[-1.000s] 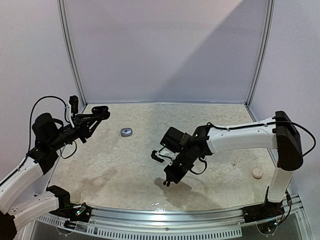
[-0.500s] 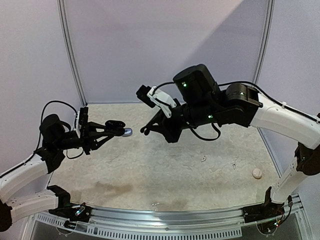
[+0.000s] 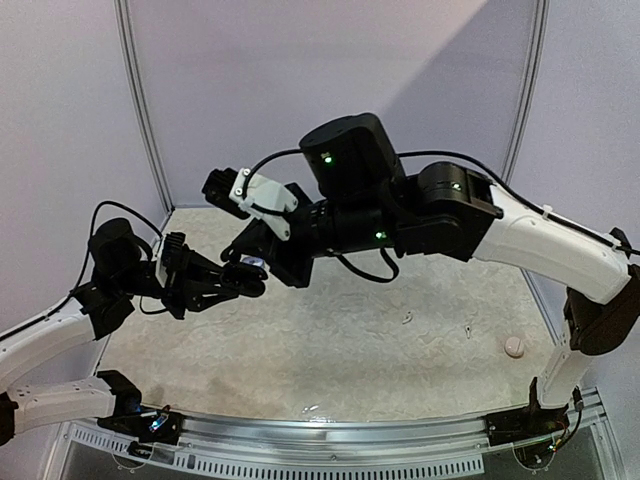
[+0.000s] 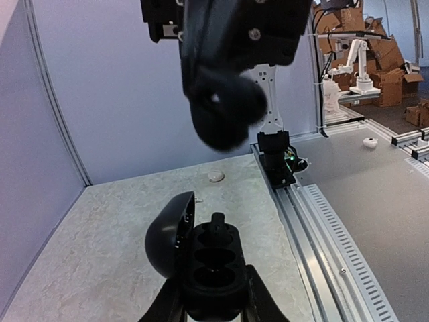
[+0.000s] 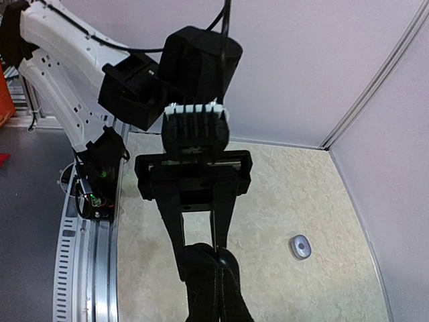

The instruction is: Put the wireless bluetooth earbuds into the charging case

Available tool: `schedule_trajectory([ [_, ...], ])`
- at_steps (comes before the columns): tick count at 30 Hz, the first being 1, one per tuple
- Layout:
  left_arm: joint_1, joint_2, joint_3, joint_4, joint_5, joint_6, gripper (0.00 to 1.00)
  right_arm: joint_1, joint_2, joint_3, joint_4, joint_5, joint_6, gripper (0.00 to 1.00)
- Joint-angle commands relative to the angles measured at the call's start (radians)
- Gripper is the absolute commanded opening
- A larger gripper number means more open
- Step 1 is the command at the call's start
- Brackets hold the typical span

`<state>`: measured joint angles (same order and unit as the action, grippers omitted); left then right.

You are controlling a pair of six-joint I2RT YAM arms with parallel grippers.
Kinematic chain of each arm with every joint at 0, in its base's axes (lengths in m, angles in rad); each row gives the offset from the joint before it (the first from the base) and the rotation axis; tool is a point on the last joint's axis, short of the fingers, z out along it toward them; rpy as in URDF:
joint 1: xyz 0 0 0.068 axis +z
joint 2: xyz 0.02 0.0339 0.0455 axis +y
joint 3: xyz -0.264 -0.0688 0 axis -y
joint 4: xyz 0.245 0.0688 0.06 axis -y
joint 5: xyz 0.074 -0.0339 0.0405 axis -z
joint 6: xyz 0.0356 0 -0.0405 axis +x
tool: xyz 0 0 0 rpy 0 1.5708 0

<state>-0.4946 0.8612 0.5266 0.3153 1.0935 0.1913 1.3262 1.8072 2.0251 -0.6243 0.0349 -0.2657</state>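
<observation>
My left gripper [image 4: 213, 298] is shut on the black charging case [image 4: 213, 265], held above the table with its lid [image 4: 167, 231] swung open to the left. One black earbud [image 4: 218, 225] sits in the case's far slot; the nearer slots look empty. My right gripper [image 3: 262, 265] hangs just above the case, fingers [image 5: 218, 268] pressed together, nothing visible between them. In the right wrist view its fingertips cover the case. Two tiny white bits [image 3: 407, 320] [image 3: 468, 330] lie on the table to the right.
A small grey oval case [image 5: 299, 247] lies on the table near the back left. A white round object [image 3: 514, 346] rests near the right edge. The enclosure's walls [image 3: 330, 100] stand behind and beside. The metal rail [image 4: 315, 221] runs along the front.
My right arm has lifted off the table and swung up and left, over the case. My left arm has carried the open case rightward, toward the middle.
</observation>
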Motion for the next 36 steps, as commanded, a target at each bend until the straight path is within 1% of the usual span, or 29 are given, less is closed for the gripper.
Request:
schedule_trajectory([
  [1, -0.020, 0.007, 0.023, -0.030, 0.013, -0.003, 0.00, 0.007, 0.049, 0.033, -0.027, -0.010, -0.066, 0.00],
  [12, -0.027, 0.006, 0.023, -0.033, 0.005, -0.009, 0.00, 0.008, 0.091, 0.039, -0.086, 0.042, -0.087, 0.00],
  [22, -0.032, 0.004, 0.024, -0.035, -0.011, -0.021, 0.00, 0.007, 0.127, 0.056, -0.086, 0.096, -0.105, 0.00],
  [27, -0.033, -0.002, 0.023, -0.045, -0.043, -0.034, 0.00, 0.008, 0.151, 0.063, -0.088, 0.138, -0.089, 0.00],
  [36, -0.039, -0.002, 0.019, -0.051, -0.142, -0.077, 0.00, 0.008, 0.161, 0.061, -0.078, 0.230, -0.039, 0.00],
])
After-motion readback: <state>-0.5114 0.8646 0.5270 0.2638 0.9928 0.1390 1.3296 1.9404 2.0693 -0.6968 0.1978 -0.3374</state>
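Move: The open charging case, still pinched at one end in my left hand, sits about 2 cm to the right of that hand's fingertips and about level with them. From my shut right fingertips it lies about 6 cm below and some 2 cm ahead, with no real sideways offset; its raised lid is on the forward side. Nothing else is close: the purple case rests on the table roughly 34 cm ahead, 8 cm to the left and 31 cm below my right hand. I lower my right hand about 6 cm onto the open black case, quickly at first and then creeping, easing it some 3 cm forward late on and tipping its left-pointing fingers about 10 degrees further down. My right fingers stay shut, seemingly on an earbud, and bring their tips down to the tray beside the lid. My left hand keeps its grip, holds nearly still, then shifts about a centimetre forward and down with a slight tilt. ##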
